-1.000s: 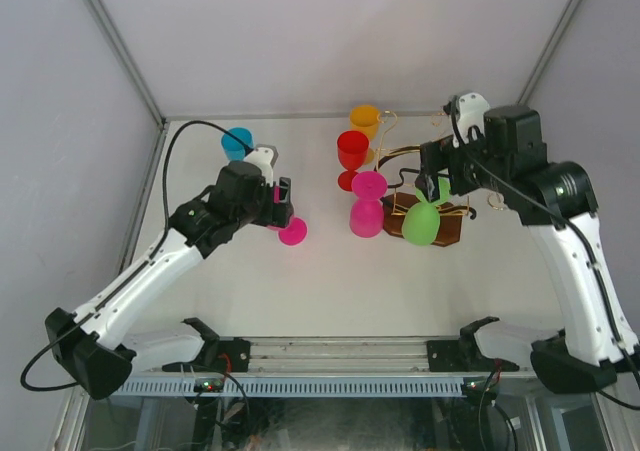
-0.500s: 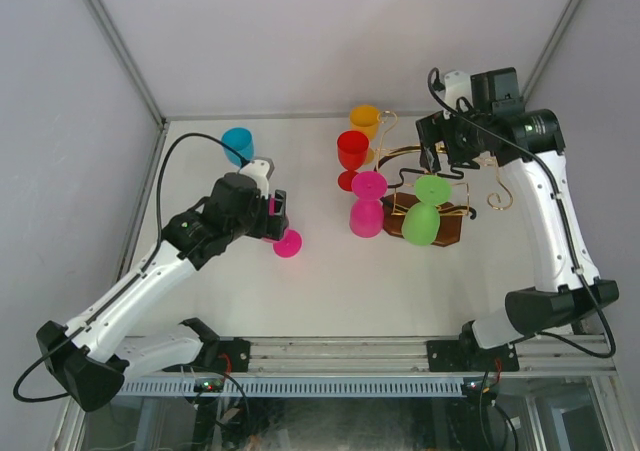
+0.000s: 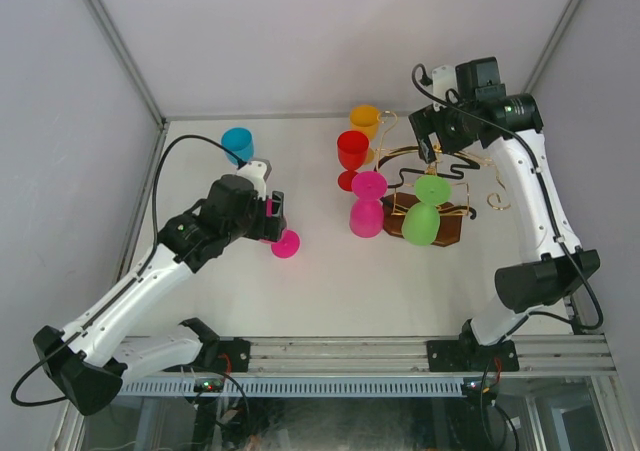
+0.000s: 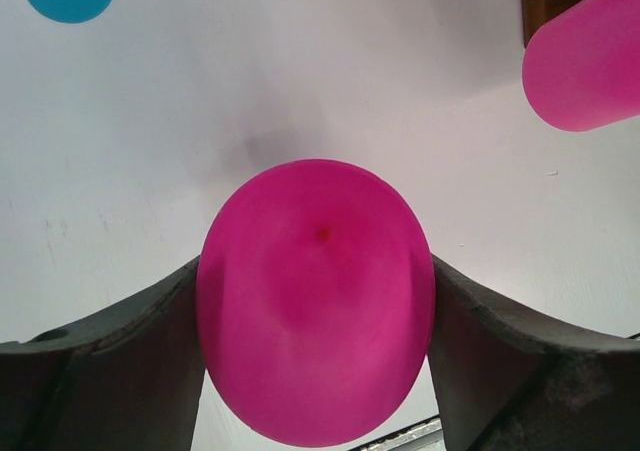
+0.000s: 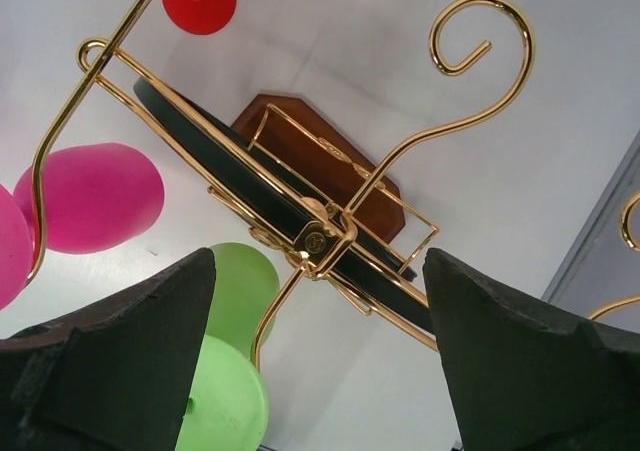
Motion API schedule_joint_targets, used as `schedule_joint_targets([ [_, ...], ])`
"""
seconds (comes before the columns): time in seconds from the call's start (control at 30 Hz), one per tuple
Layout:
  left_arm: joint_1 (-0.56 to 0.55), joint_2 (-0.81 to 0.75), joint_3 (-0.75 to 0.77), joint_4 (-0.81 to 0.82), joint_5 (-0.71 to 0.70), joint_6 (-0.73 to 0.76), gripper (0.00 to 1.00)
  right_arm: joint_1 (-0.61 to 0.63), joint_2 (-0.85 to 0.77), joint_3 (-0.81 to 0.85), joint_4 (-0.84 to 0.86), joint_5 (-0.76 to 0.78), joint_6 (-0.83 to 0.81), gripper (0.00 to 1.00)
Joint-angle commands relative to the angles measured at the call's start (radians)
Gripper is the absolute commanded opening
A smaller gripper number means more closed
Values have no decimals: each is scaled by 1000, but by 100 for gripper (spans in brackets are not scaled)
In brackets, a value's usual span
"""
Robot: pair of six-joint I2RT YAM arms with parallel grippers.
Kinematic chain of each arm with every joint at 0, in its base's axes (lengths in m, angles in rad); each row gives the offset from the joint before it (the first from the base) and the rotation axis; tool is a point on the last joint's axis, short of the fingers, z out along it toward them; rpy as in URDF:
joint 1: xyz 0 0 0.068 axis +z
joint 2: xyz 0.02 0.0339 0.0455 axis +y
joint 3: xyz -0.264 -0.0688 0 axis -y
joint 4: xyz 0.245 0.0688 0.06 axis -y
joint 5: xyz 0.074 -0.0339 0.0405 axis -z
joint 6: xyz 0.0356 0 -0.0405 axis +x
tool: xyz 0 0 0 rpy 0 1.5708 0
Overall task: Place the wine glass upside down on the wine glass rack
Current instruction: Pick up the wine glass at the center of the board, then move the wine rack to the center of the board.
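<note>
My left gripper [image 3: 274, 227] is shut on a magenta wine glass [image 3: 286, 244] above the table's left middle. In the left wrist view that glass [image 4: 316, 301] fills the gap between both fingers of the left gripper [image 4: 316, 271], its round end facing the camera. The wine glass rack [image 3: 440, 199], gold wire on a brown wooden base [image 3: 447, 233], stands at the right. A green glass [image 3: 423, 219] and a pink glass [image 3: 366, 207] hang from it upside down. My right gripper [image 3: 430, 143] hovers open behind and above the rack [image 5: 330, 226], holding nothing.
A red glass [image 3: 352, 152] and an orange glass [image 3: 365, 119] stand just behind the rack's left arm. A blue glass [image 3: 237, 143] stands at the back left. Grey walls enclose the table on three sides.
My right gripper has drawn back and down from the green glass, which stays hanging on the rack. The left gripper has shifted slightly nearer and left with the magenta glass.
</note>
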Motion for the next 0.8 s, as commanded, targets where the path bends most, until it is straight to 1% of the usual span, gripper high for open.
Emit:
schedule_joint_targets([
  [0.0,-2,-16,-14,22,-12,19,78,-1,14,47,27,20,-49,84],
  [0.17,-2,-14,-15,20,-18,25,78,-2,42,52,4,-9,-54,81],
  [0.23,-2,-15,-18,22,-18,27,78,-2,50,54,0,-11,-51,76],
  [0.37,-2,-12,-23,24,-17,27,78,-2,72,56,5,-1,-52,63],
  [0.57,-2,-8,-22,24,-19,34,78,-2,99,55,33,8,-55,47],
  [0.77,-2,-1,-11,18,-23,39,78,0,91,16,93,9,-64,37],
])
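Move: The rack's central top joint, where the gold arms meet the black band, lies some 2 cm ahead of the open right fingers, 1 cm to their left and 3 cm below. From this hand, the green glass hangs about 5 cm back, 2 left and 12 down, the hung pink one 3 back, 14 left and 12 down. From the left hand, which already holds another pink glass, that joint is roughly 13 cm ahead, 35 right and 6 higher. The right hand eases down about 2.5 cm and then forward, some 2.5 cm in all, onto the rack's top joint, its wrist all but unturned, while its wide fingers close to roughly half their gap around the joint and black band, coming against the rack. The left hand holds still and keeps its hold on the pink glass. ##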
